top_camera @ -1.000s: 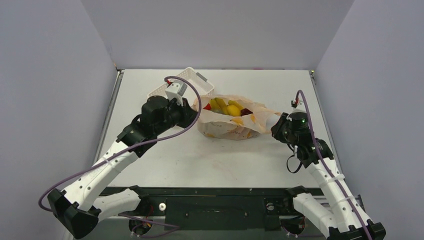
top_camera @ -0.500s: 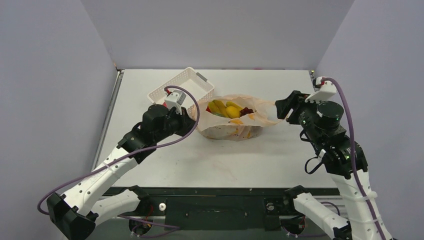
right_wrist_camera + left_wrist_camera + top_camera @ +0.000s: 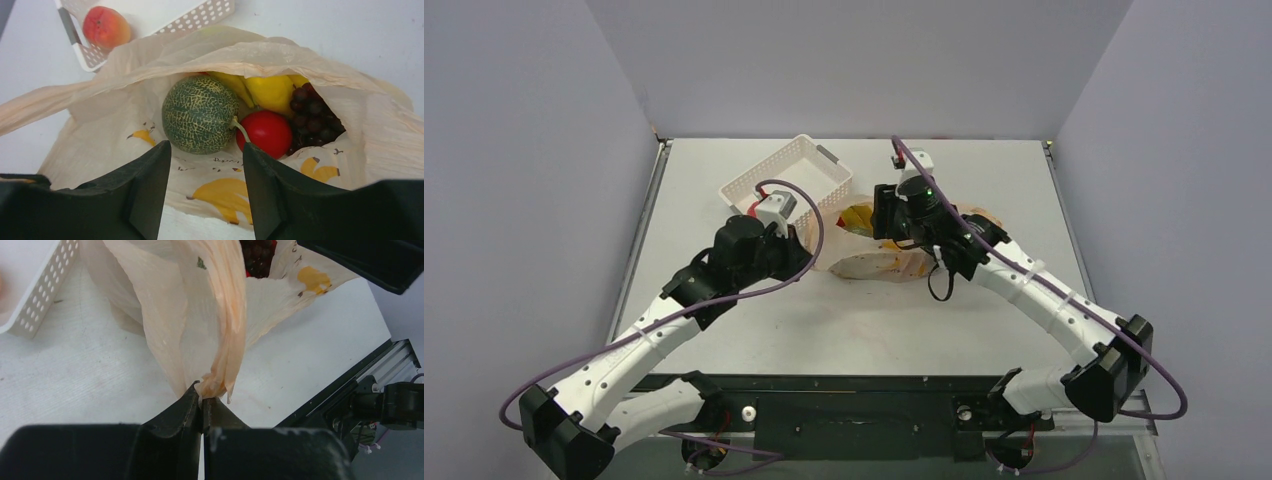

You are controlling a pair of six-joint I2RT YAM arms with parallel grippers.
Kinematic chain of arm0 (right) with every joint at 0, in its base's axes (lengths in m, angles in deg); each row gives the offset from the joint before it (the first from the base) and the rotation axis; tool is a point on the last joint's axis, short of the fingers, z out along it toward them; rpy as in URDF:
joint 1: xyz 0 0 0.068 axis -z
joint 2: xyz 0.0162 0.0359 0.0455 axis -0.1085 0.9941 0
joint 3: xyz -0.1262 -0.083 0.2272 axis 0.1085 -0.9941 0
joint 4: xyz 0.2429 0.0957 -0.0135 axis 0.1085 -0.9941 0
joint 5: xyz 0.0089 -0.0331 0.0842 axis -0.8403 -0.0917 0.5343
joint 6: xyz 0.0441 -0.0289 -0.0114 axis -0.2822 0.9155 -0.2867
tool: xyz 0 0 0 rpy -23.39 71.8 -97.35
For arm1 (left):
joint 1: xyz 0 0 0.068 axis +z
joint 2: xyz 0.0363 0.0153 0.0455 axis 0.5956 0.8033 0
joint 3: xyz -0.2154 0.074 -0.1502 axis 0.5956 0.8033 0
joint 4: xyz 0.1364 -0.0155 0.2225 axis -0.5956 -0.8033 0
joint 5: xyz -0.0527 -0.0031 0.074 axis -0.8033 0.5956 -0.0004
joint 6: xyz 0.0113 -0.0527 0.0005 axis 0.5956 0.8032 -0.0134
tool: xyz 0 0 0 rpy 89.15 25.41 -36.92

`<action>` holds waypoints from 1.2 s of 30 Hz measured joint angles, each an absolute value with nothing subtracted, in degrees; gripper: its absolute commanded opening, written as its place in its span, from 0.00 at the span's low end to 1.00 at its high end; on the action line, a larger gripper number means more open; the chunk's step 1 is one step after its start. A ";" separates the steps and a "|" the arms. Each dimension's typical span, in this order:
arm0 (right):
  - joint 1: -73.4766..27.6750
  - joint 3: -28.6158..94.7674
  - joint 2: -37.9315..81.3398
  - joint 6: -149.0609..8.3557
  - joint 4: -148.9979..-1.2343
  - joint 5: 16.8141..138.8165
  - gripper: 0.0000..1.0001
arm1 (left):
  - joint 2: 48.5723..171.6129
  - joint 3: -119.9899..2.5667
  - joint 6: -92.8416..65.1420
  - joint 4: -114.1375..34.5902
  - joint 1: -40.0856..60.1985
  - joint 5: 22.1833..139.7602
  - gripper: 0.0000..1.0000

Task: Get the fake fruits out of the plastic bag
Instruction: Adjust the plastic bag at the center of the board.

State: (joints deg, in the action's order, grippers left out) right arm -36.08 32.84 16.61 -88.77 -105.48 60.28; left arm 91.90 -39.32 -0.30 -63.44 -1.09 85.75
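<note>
The pale-orange plastic bag [image 3: 892, 264] lies mid-table with its mouth open. My left gripper [image 3: 204, 399] is shut on a twisted handle of the plastic bag [image 3: 220, 340] and holds it taut on the bag's left side. My right gripper [image 3: 206, 147] hangs open just over the mouth, nothing between its fingers. Inside lie the fake fruits: a green netted melon [image 3: 201, 114], a red apple [image 3: 264, 132], a yellow oval fruit [image 3: 272, 92], bananas [image 3: 231, 83] and dark grapes [image 3: 312, 112]. The melon sits just ahead of the open jaws.
A white latticed basket [image 3: 786, 175] stands just behind and left of the bag, touching it. An orange-pink peach [image 3: 106, 27] lies in the basket. The table's front rail shows in the left wrist view [image 3: 380, 370].
My right arm has swung from the bag's right side across to above its mouth, and its gripper has opened. The left gripper keeps its hold on the handle.
</note>
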 measured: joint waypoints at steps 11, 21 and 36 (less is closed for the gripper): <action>-34.92 16.84 19.67 -90.08 -95.08 58.05 0.49 | 86.37 -32.76 3.17 -70.02 -1.09 90.12 0.00; -41.02 -5.26 10.20 -94.96 -85.42 57.01 0.53 | 87.42 -26.27 14.51 -75.02 -0.94 96.09 0.00; -40.67 -8.08 8.24 -97.32 -77.88 56.20 0.54 | 81.06 -26.64 10.27 -74.63 -0.83 88.50 0.40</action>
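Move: The open plastic bag lies under the right hand, its mouth centred about 6 cm ahead and 15 cm below. Inside, the green melon is some 6 cm ahead, 5 cm left and 17 cm below that hand, with the red tomato roughly 8 cm ahead, 2 cm right and equally low. From the left hand, pinching the bag's left rim, the mouth is about 11 cm ahead, 12 cm right and 13 cm below; the white basket is roughly 30 cm ahead, 7 cm left and 19 cm below. The bag's left rim, still pinched, is lowered some 13 cm and drawn left and back by the left hand as it tips down. That hand then climbs about 5 cm, swings slightly right and opens its fingers partway around the strip. The right hand, half open throughout, drops about 18 cm while drawing back 6, to the bag's near wall, then eases up slightly. ##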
